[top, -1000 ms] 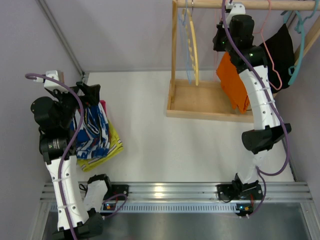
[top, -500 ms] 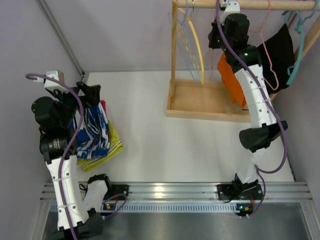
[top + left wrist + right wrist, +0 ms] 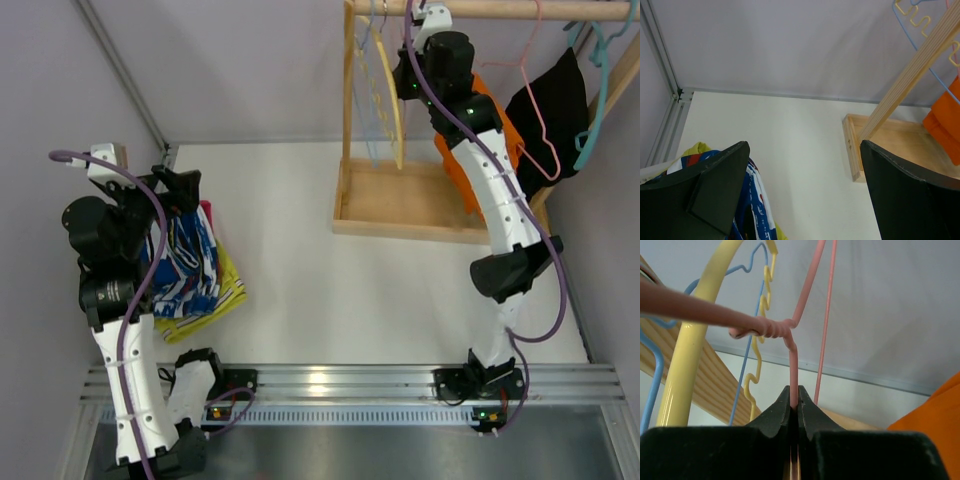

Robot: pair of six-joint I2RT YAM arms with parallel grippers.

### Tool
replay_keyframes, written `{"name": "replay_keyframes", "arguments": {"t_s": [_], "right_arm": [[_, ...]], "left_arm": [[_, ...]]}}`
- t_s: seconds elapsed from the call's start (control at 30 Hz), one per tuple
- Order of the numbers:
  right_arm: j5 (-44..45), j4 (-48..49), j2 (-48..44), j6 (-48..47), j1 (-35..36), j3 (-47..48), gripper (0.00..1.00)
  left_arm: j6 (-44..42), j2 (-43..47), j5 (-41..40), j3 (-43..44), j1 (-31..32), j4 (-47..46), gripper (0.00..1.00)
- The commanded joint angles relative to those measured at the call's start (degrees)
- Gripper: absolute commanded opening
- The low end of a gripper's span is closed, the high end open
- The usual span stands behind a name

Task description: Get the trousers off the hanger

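Observation:
The orange trousers point(image 3: 497, 125) hang from a pink wire hanger point(image 3: 532, 97) under the wooden rail point(image 3: 520, 8) at the top right. My right gripper point(image 3: 418, 30) is up at the rail, left of the trousers. In the right wrist view it point(image 3: 794, 394) is shut on the pink hanger's thin neck point(image 3: 793, 362), just below the twist, and an edge of the trousers point(image 3: 936, 422) shows at the right. My left gripper point(image 3: 182, 186) hovers at the far left over a pile of clothes. It stands wide open point(image 3: 803, 150) with nothing between its fingers.
A blue-white and yellow pile of clothes point(image 3: 192, 268) lies at the left. The wooden rack base point(image 3: 400, 205) stands at the back right. A yellow hanger point(image 3: 692, 345) and a blue hanger point(image 3: 747, 362) hang beside the pink one. A black garment point(image 3: 556, 108) and a teal hanger point(image 3: 596, 95) hang further right.
My right arm has moved left along the rail, still holding the pink hanger, but the orange trousers have hardly moved. The left arm has not moved.

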State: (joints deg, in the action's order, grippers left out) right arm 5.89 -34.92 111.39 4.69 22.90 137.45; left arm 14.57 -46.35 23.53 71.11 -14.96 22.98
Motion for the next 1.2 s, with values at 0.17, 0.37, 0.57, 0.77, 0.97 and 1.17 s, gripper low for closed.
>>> {"name": "replay_keyframes", "arguments": {"t_s": [0.17, 0.37, 0.57, 0.77, 0.97, 1.17], "right_arm": [[-1.67, 2.31, 2.42, -0.21, 2.77, 2.21, 0.01], [-0.97, 0.99, 2.69, 2.69, 2.33, 2.21, 0.09], [-1.58, -0.15, 1.72, 3.40, 1.89, 0.98, 0.57], [-3.78, 2.13, -2.49, 4.10, 1.89, -0.69, 0.60], [-4.57, 2.31, -9.42, 4.36, 1.89, -4.20, 0.62], [-8.78, 2.05, -15.23, 5.77, 1.80, -9.47, 0.67]], "left_arm": [[-0.24, 1.26, 0.20, -0.18, -0.16, -3.47, 0.99], [0.02, 1.17, 0.29, 0.17, -0.16, -3.47, 0.99], [0.20, 1.43, 0.29, 0.17, -0.16, -3.47, 0.99], [0.81, 1.17, 0.99, 0.43, -0.16, -3.56, 0.99], [0.90, 1.00, 1.52, 0.43, -0.16, -3.56, 0.99], [2.13, 0.56, 1.96, 0.52, -0.16, -3.56, 0.99]]}}
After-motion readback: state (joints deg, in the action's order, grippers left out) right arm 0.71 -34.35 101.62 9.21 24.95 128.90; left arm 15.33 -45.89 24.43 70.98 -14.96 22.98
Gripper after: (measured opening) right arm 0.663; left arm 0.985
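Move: The right hand, nearly shut, still grips the pink hanger by its neck. The yellow hanger beside which it is being put is about 3 cm to the left and 2 cm back, at roughly hand height. The rack's post stands some 10 cm left and 4 cm ahead; the orange trousers hang roughly 13 cm right, 4 cm back and 14 cm lower. From the idle left hand, the yellow hanger is about 21 cm ahead and 36 cm right. The right hand shifts the pink hanger some 3 cm left, opens, then backs away about 5 cm, rising. ##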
